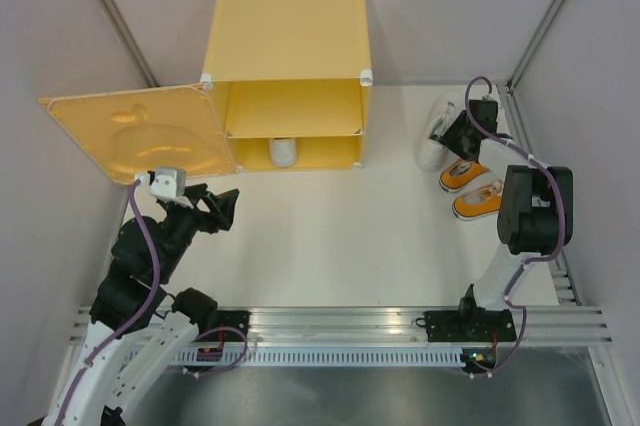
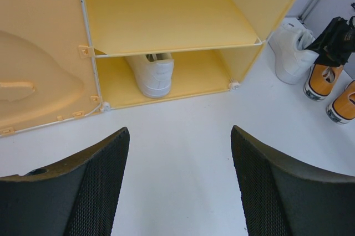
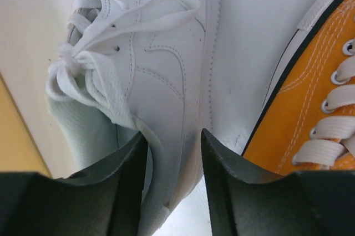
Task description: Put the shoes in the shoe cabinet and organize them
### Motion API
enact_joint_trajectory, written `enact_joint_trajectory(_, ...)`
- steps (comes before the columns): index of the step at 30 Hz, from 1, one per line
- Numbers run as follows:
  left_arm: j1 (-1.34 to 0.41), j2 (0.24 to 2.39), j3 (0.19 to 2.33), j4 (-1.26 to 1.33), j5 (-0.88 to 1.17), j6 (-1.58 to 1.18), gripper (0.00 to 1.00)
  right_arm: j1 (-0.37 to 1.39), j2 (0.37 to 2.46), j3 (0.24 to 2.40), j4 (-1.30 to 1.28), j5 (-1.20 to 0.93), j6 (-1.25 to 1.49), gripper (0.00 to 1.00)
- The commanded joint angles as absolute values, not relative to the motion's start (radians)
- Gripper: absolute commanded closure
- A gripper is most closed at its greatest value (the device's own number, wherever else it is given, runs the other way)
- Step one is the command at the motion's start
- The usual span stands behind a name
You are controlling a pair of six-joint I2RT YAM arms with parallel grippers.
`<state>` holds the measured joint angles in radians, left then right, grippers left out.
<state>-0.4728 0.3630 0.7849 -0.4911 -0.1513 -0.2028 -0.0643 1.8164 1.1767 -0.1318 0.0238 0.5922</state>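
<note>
The yellow-orange shoe cabinet (image 1: 290, 36) stands at the back with its door (image 1: 140, 136) swung open to the left. One white shoe (image 2: 152, 72) sits in its lower compartment, heel outward. A second white shoe (image 3: 166, 64) stands on the table at the right, beside two orange shoes (image 1: 462, 173) (image 1: 478, 200). My right gripper (image 3: 173, 136) is down on that white shoe at the heel, one finger inside the collar and one outside, closing on its side wall. My left gripper (image 2: 180, 136) hovers open and empty over the table in front of the cabinet.
A metal rail (image 1: 340, 321) runs along the near edge by the arm bases. Grey walls close in on both sides. The open door (image 2: 39, 70) juts out right beside my left arm. The upper shelf (image 2: 166, 20) of the cabinet holds nothing.
</note>
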Motion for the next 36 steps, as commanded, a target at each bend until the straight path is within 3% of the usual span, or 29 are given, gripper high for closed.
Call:
enact_joint_trajectory(1, -0.474, 0.351, 0.782, -0.457, -0.143, -0.187, 0.22, -0.046, 1.865, 1.189, -0.146, 0.035, 0.561, 0.53)
enact_joint_trajectory(2, -0.474, 0.35, 0.782, -0.457, -0.143, -0.187, 0.22, -0.045, 1.874, 1.193, -0.147, 0.031, 0.56, 0.65)
enact_joint_trajectory(7, -0.474, 0.353, 0.782, -0.457, -0.144, -0.187, 0.22, -0.028, 1.861, 1.218, -0.17, 0.025, 0.54, 0.99)
enact_joint_trajectory(24, -0.474, 0.359, 0.778, -0.457, -0.172, -0.184, 0.21, -0.008, 1.309, 1.266, -0.416, 0.023, 0.502, 0.99)
enact_joint_trajectory(30, -0.476, 0.362, 0.776, -0.457, -0.176, -0.184, 0.21, 0.0, 1.105, 1.154, -0.477, -0.034, 0.551, 1.0)
enact_joint_trajectory(36, -0.474, 0.364, 0.776, -0.457, -0.17, -0.186, 0.21, 0.131, 0.91, 1.031, -0.571, -0.026, 0.572, 0.99)
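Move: The right hand is at the heel opening of the white shoe, its parted fingers straddling the shoe's right-hand collar wall; the shoe's middle lies about 7 cm ahead, 2 cm left and 3 cm lower. The nearer orange shoe lies some 10 cm right and 5 cm back, the other orange shoe roughly 17 cm right and 13 cm back, both a little lower. From the left hand the white shoe is about 34 cm ahead, 56 cm right and 26 cm below. Staying almost in place at first, the right hand shuts its half-open fingers and pinches the white shoe's right-hand collar wall beside the laces. Then it draws back and climbs steeply by nearly 20 cm, ending some 16 cm back and 5 cm left, keeping its pinch while the fingers tip up about 15 degrees and the hand turns slightly counter-clockwise. ##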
